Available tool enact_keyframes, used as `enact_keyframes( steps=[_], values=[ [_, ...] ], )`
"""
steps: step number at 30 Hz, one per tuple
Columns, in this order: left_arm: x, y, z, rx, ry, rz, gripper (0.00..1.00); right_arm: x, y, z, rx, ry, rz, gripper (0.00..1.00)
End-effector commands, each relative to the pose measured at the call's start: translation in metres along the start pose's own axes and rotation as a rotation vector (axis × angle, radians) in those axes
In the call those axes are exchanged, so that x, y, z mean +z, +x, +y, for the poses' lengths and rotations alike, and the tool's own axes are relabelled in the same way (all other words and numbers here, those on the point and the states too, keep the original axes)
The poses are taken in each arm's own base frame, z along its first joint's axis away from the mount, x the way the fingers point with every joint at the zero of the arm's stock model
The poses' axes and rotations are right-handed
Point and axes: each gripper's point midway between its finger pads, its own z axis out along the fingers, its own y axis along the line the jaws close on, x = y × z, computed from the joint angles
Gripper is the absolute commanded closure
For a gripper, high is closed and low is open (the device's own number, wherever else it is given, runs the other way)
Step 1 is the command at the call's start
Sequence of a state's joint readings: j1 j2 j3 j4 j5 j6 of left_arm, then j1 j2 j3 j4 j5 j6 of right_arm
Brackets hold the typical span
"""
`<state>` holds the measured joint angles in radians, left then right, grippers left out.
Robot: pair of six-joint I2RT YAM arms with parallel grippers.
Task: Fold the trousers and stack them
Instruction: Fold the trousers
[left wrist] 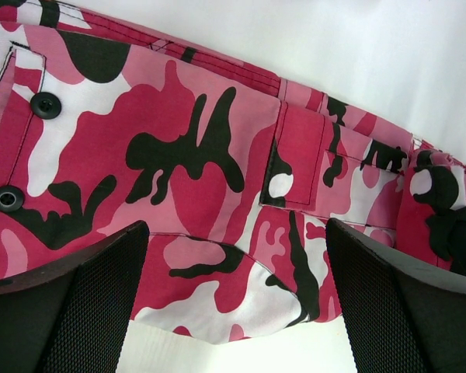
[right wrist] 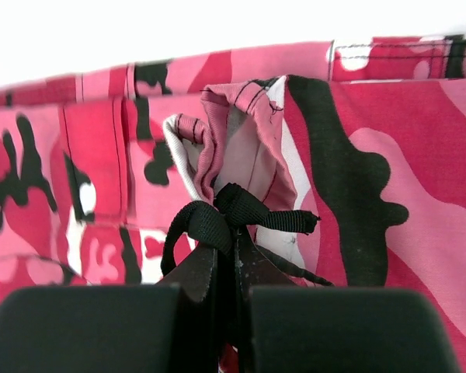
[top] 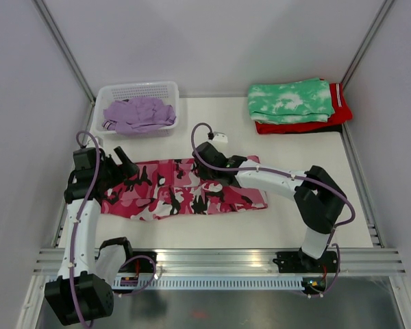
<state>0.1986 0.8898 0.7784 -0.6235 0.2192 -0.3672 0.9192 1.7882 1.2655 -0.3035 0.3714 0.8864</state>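
Note:
The pink, white and black camouflage trousers (top: 178, 192) lie stretched across the table's middle. My left gripper (top: 127, 164) hovers over their left end, open. In the left wrist view its fingers (left wrist: 93, 303) stand wide apart above the camouflage cloth (left wrist: 179, 155), with a fabric edge between them. My right gripper (top: 207, 161) is over the trousers' far edge near the middle. In the right wrist view the right gripper (right wrist: 234, 256) is shut on a black webbing tie (right wrist: 241, 214) at a bunched cuff (right wrist: 233, 132). The lilac trousers (top: 138, 114) lie crumpled in the basket.
A white slatted basket (top: 140, 90) stands at the back left. At the back right a green-and-white tie-dye folded garment (top: 290, 99) rests on a red folded one (top: 308, 125). Walls close in the table on both sides and at the back.

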Motion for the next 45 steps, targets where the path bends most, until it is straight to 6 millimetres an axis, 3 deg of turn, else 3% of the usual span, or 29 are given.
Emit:
enact_keyframes(
  steps=[1, 5, 10, 16, 17, 18, 19, 21, 23, 24, 27, 28, 29, 30, 31, 32, 33, 34, 35, 36, 37, 38, 39, 41, 44, 45],
  values=[
    [0.000, 0.002, -0.001, -0.020, 0.003, -0.003, 0.00, -0.003, -0.044, 0.026, 0.159, -0.035, -0.153, 1.00],
    [0.001, 0.002, 0.001, -0.019, -0.004, -0.010, 0.00, -0.003, -0.048, 0.043, 0.162, -0.089, -0.134, 1.00],
    [0.002, 0.003, 0.003, -0.025, -0.013, -0.008, 0.00, 0.010, -0.020, 0.067, 0.107, -0.178, -0.036, 1.00],
    [0.000, 0.002, 0.007, -0.019, -0.032, -0.022, 0.00, 0.024, 0.011, 0.062, 0.036, -0.145, 0.054, 1.00],
    [0.002, 0.002, 0.007, -0.021, -0.032, -0.019, 0.00, 0.023, 0.012, 0.063, 0.015, -0.149, 0.061, 0.91],
    [0.002, 0.003, 0.007, -0.023, -0.031, -0.020, 0.00, 0.019, 0.014, 0.066, -0.004, -0.161, 0.070, 0.59],
    [0.002, 0.003, 0.007, -0.023, -0.032, -0.019, 0.00, 0.013, 0.009, 0.071, -0.026, -0.167, 0.067, 0.47],
    [0.003, 0.004, 0.008, -0.025, -0.034, -0.017, 0.00, -0.005, -0.005, 0.081, -0.109, -0.205, 0.051, 0.32],
    [0.003, 0.003, 0.007, -0.025, -0.032, -0.018, 0.00, -0.035, -0.022, 0.101, -0.152, -0.290, 0.054, 0.24],
    [0.004, 0.004, 0.006, -0.022, -0.025, -0.013, 0.00, -0.045, -0.028, 0.104, -0.195, -0.312, 0.049, 0.14],
    [0.002, 0.002, -0.004, -0.021, 0.028, -0.012, 0.00, -0.085, -0.052, 0.107, -0.234, -0.354, 0.016, 0.06],
    [0.002, 0.001, -0.009, -0.020, 0.055, -0.011, 0.00, -0.088, -0.057, 0.092, -0.241, -0.301, 0.000, 0.06],
    [0.002, 0.001, -0.014, -0.026, 0.076, -0.009, 0.00, -0.103, -0.070, 0.084, -0.227, -0.293, -0.033, 0.06],
    [0.002, 0.000, -0.024, -0.050, 0.127, -0.003, 0.00, -0.102, -0.081, 0.067, -0.213, -0.251, -0.047, 0.05],
    [0.003, 0.001, -0.029, -0.060, 0.153, 0.010, 0.00, -0.097, -0.076, 0.039, -0.196, -0.184, -0.020, 0.05],
    [0.004, 0.003, -0.038, -0.059, 0.185, 0.027, 0.00, -0.109, -0.086, 0.026, -0.160, -0.185, -0.033, 0.05],
    [0.005, 0.007, -0.048, -0.060, 0.209, 0.046, 0.00, -0.101, -0.104, -0.003, -0.103, -0.145, -0.056, 0.05],
    [0.007, 0.015, -0.069, -0.003, 0.250, 0.078, 0.00, -0.088, -0.091, -0.039, -0.078, -0.078, -0.021, 0.05],
    [0.008, 0.023, -0.083, 0.038, 0.263, 0.101, 0.00, -0.095, -0.098, -0.058, -0.045, -0.062, -0.044, 0.05],
    [0.013, 0.024, -0.090, 0.066, 0.241, 0.093, 0.00, -0.090, -0.109, -0.092, -0.002, -0.002, -0.062, 0.05],
    [0.013, 0.023, -0.105, 0.097, 0.259, 0.090, 0.00, -0.084, -0.097, -0.118, 0.003, 0.052, -0.044, 0.05],
    [0.019, 0.045, -0.124, 0.144, 0.273, 0.161, 0.00, -0.089, -0.102, -0.135, 0.000, 0.089, -0.075, 0.05],
    [0.026, 0.049, -0.128, 0.165, 0.246, 0.168, 0.00, -0.085, -0.095, -0.157, 0.011, 0.134, -0.063, 0.05],
    [0.039, 0.068, -0.144, 0.215, 0.223, 0.227, 0.01, -0.089, -0.094, -0.171, 0.009, 0.152, -0.071, 0.05],
    [0.052, 0.081, -0.147, 0.277, 0.145, 0.234, 0.03, -0.085, -0.079, -0.182, 0.015, 0.160, -0.044, 0.05],
    [0.063, 0.088, -0.139, 0.292, 0.086, 0.247, 0.03, -0.084, -0.075, -0.183, 0.019, 0.158, -0.036, 0.05]
  ],
)
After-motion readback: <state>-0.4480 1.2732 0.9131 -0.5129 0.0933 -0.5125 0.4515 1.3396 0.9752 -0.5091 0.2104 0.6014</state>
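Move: The gathered hem of the folded-over trouser leg is already between the right fingers; it is bound for a spot beside the pocket flap, which lies about 10 cm left of the right hand, 1 cm ahead and 3 cm lower. The new folded end is some 21 cm to that hand's right and 3 cm back. From the left hand, the hem is about 25 cm right, 2 back and 7 lower; the basket is some 21 cm straight ahead, 7 lower. The pinched hem is carried by the right hand a little up and forward, then about 5 cm left and down beside the pocket flap; the fingers open wide, let go, and the hand rises high before swinging nearly 30 cm right and sinking towards the folded end. Late on, the open left hand sweeps some 17 cm right, yawing clockwise and dipping towards the hem. ##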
